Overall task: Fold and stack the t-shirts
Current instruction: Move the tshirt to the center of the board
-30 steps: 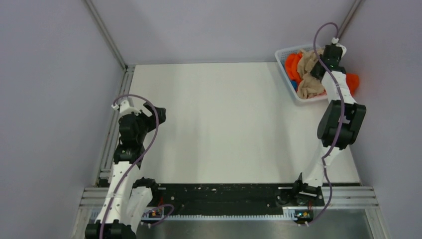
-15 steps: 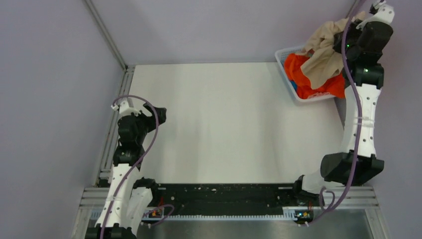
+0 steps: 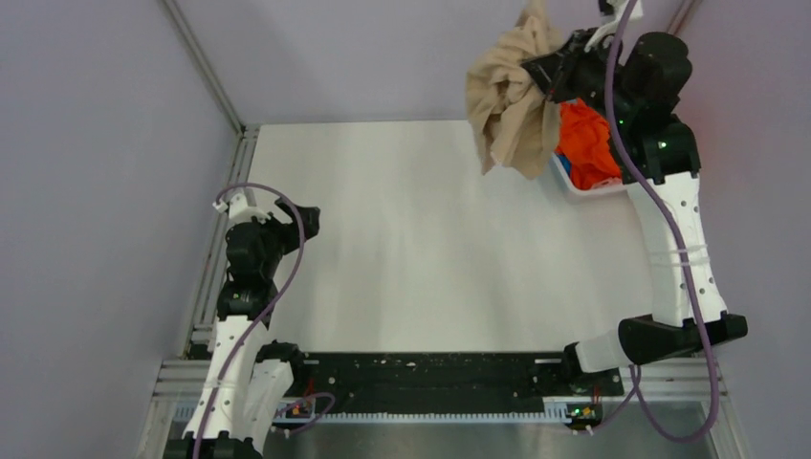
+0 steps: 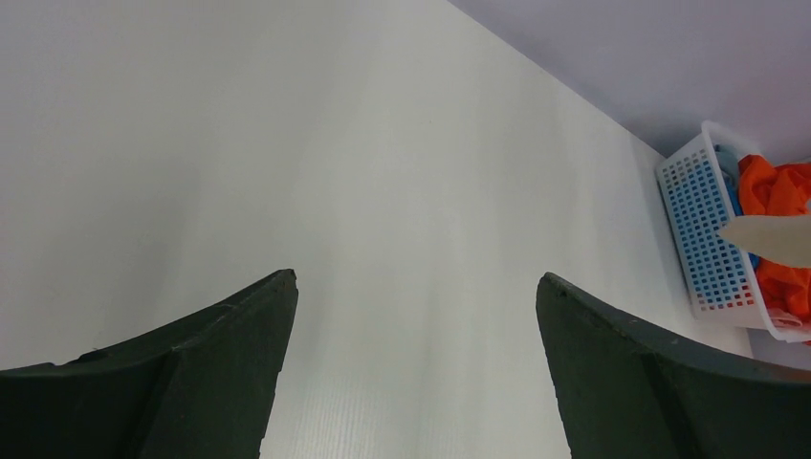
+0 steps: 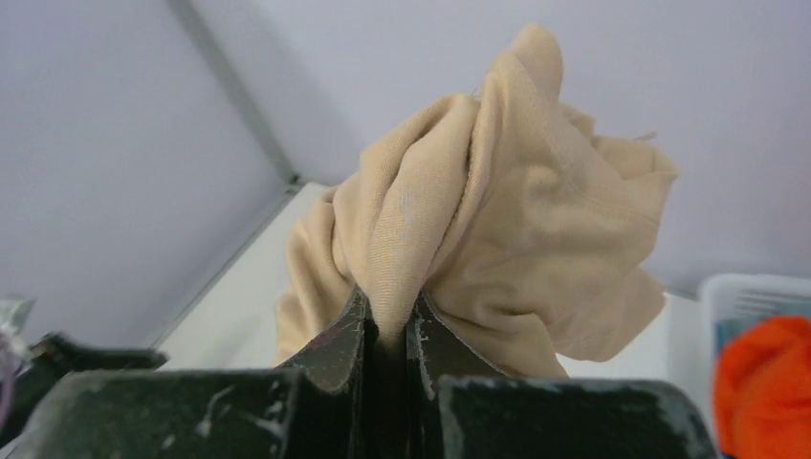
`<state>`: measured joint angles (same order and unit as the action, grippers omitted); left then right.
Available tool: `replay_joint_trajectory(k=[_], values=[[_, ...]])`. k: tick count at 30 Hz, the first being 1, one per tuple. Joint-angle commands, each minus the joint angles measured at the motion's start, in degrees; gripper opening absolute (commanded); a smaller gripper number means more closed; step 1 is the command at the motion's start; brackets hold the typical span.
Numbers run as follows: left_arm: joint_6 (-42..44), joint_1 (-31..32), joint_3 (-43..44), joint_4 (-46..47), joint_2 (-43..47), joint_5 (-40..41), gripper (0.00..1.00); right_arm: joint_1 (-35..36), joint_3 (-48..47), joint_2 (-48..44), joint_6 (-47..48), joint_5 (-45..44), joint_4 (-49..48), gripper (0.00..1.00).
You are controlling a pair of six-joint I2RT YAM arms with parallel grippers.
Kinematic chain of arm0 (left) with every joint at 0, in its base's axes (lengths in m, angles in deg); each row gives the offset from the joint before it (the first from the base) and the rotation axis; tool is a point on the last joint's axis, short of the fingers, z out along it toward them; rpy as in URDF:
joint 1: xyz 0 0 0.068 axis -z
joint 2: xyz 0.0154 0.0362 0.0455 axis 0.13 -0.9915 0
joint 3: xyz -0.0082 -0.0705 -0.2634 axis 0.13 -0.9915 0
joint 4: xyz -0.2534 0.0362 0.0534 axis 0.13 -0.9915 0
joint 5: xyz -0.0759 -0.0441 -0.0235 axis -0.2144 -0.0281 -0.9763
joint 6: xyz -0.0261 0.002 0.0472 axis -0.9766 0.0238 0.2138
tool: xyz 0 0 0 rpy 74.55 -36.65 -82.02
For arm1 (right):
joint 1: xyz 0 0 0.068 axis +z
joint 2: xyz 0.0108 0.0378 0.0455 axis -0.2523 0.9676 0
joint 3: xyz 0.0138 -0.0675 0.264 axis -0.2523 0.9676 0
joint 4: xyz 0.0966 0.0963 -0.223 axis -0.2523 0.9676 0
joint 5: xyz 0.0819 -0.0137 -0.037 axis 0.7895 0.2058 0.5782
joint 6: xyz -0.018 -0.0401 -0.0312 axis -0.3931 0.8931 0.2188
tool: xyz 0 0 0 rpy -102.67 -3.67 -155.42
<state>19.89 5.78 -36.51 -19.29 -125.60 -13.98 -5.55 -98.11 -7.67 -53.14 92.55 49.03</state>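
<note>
A beige-tan t-shirt (image 3: 512,100) hangs bunched in the air above the table's far right part, pinched in my right gripper (image 3: 547,69), which is shut on a fold of it (image 5: 390,304). The same beige-tan t-shirt (image 5: 478,220) fills the right wrist view. Bright orange t-shirts (image 3: 588,143) lie crumpled in the white lattice basket (image 3: 593,191) at the back right, also seen from the left wrist as orange cloth (image 4: 779,196). My left gripper (image 4: 416,287) stands open over bare table at the left, far from the shirts, with nothing between its fingers.
The white basket (image 4: 703,229) sits against the right wall at the table's far corner. Grey walls close in the left, back and right sides. A black rail (image 3: 430,373) with the arm bases runs along the near edge.
My right arm has swung up and to the left, lifting the beige-tan t-shirt out of the basket and over the table's far right part. The left arm has not moved.
</note>
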Motion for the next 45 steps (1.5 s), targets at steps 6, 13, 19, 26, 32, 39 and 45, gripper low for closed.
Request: replay_joint_trajectory(k=[6,13,19,26,32,39,45], values=[[-1.6,-0.2,0.7,1.5,-0.7,-1.9,0.99,15.7,8.8,-0.7,-0.5,2.6,-3.0,0.0],[-8.3,-0.2,-4.4,5.2,-0.3,7.8,0.99,16.4,35.9,-1.1,-5.0,-13.3,-10.4,0.22],[-6.2,-0.2,-2.2,3.8,-6.0,0.4,0.99,16.4,46.1,5.5,-1.8,-35.1,-10.8,0.5],[-6.3,2.3,0.8,2.6,-21.9,-7.9,0.99,16.4,53.2,-4.9,-6.5,-46.5,-10.9,0.95],[-1.7,13.9,12.0,-6.6,-37.9,4.3,0.99,16.4,70.9,-22.7,-12.5,-49.7,-13.0,0.99],[-2.0,19.7,26.1,-18.5,-57.5,10.5,0.97,16.4,82.0,-43.8,-13.1,-45.3,-16.8,0.99],[-3.6,24.1,28.6,-24.5,-60.9,16.3,0.97,16.5,83.0,-47.5,-13.5,-45.6,-15.8,0.99]])
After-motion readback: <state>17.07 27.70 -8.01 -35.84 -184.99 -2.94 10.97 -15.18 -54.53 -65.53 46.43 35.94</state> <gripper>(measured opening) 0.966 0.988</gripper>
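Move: The middle of the board, where the held t-shirt is to go, lies about 18 cm to the right hand's left, 3 cm nearer the bases and roughly 50 cm below; the basket stands some 23 cm to that hand's right, 14 cm farther out and 43 cm lower. From the left hand the hanging t-shirt is about 38 cm right, 8 cm ahead and 20 cm higher, the board's middle 28 cm right, 6 cm ahead and 20 cm down. The beige t-shirt, still pinched, is swung left about 12 cm by the right hand and flung down some 40 cm towards the board, wrist tipping down while the fingers open on the way and let go; the empty hand then draws back and to the right. Meanwhile the open left hand sinks, going right and a little forward over the shirt's left end, pitching down steeply. ##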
